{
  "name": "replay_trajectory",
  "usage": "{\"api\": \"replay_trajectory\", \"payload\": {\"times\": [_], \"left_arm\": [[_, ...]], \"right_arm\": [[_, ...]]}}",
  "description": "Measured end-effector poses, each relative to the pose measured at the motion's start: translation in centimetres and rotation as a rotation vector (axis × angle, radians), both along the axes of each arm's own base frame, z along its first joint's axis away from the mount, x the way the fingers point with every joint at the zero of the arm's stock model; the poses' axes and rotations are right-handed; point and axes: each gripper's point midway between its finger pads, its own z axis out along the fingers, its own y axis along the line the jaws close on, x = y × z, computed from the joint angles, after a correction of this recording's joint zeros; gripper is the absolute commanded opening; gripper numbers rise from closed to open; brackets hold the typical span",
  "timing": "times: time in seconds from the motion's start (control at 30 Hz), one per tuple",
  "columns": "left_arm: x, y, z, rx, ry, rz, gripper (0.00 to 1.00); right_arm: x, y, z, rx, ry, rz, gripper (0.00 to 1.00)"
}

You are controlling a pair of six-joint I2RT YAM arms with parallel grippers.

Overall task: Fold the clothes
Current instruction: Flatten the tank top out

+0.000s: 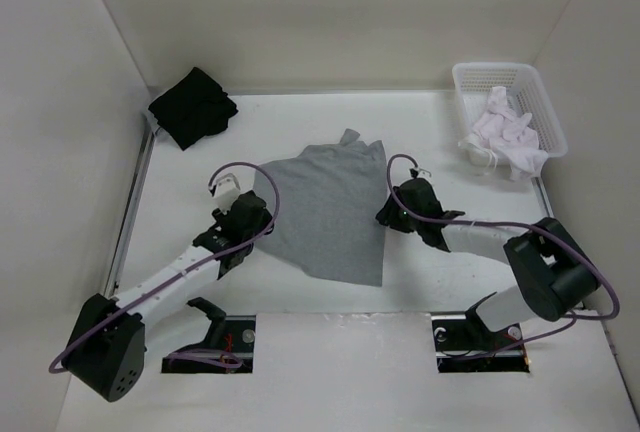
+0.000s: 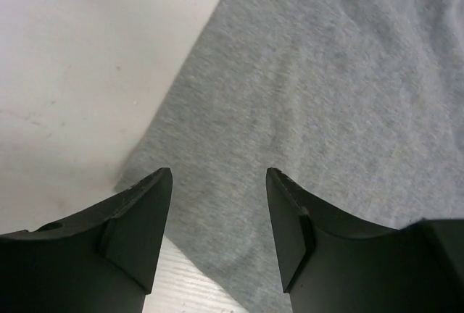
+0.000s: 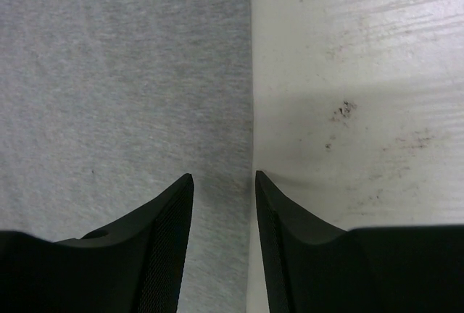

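Observation:
The clothes, a heather-grey T-shirt (image 1: 330, 207), lie flat in the middle of the white table (image 1: 180, 182), with a sleeve and neck end pointing toward the back. My left gripper (image 1: 262, 214) sits at the shirt's left edge. In the left wrist view it (image 2: 219, 175) is open above grey fabric (image 2: 326, 96), holding nothing. My right gripper (image 1: 386, 214) is at the shirt's right edge. In the right wrist view it (image 3: 223, 177) is open with a narrower gap, straddling the straight edge of the shirt (image 3: 109, 96), and nothing is pinched.
A crumpled black garment (image 1: 193, 107) lies at the back left corner. At the back right stands a white basket (image 1: 545, 112) holding white garments (image 1: 500, 132). White walls close in the table on three sides.

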Motion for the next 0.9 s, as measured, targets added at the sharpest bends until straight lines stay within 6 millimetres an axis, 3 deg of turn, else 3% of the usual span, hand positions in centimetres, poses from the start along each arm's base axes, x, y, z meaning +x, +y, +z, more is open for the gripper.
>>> {"api": "replay_trajectory", "payload": {"times": [0.2, 0.33, 0.43, 0.5, 0.53, 0.6, 0.77, 0.9], "left_arm": [[-2.7, 2.1, -1.4, -0.007, 0.098, 0.118, 0.47], [-4.2, 2.8, -2.5, -0.018, 0.16, 0.186, 0.46], [-4.2, 2.9, -3.4, -0.018, 0.184, 0.206, 0.32], [-4.1, 2.7, -4.3, -0.017, 0.199, 0.209, 0.1], [-3.9, 2.6, -4.7, -0.017, 0.202, 0.203, 0.04], [-3.5, 2.2, -4.7, -0.025, 0.197, 0.179, 0.0], [-3.6, 0.5, -1.7, -0.065, 0.171, 0.095, 0.0], [-4.1, -1.0, 5.0, -0.132, 0.113, 0.043, 0.0]], "right_arm": [[0.8, 0.6, 0.1, 0.015, -0.024, 0.005, 0.44], [0.8, 0.9, 0.0, 0.025, -0.023, 0.015, 0.27], [0.7, 1.0, -0.3, 0.027, -0.015, 0.018, 0.15], [0.6, 1.1, -0.3, 0.031, -0.011, 0.021, 0.12], [0.6, 1.1, -0.3, 0.032, -0.011, 0.022, 0.11], [0.6, 1.2, -0.3, 0.034, -0.01, 0.023, 0.11], [0.5, 1.1, -0.4, 0.032, -0.007, 0.023, 0.11], [0.5, 1.1, -0.5, 0.031, -0.007, 0.024, 0.11]]}}
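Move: The tank top's near-left corner lies about 4 cm back, 2 cm to the left and 5 cm below the open left hand; the black pile is some 15 cm left and 26 cm ahead of that hand. The tank top's right edge is between the right fingers, about 1 cm ahead, 1 cm left and 1 cm below, with the near-right corner some 13 cm back and level sideways. The basket stands about 25 cm right and 23 cm ahead of the right hand. Left hand backs about 4 cm and sinks, pinches the corner, then lifts 10 cm; right pinches the edge. ##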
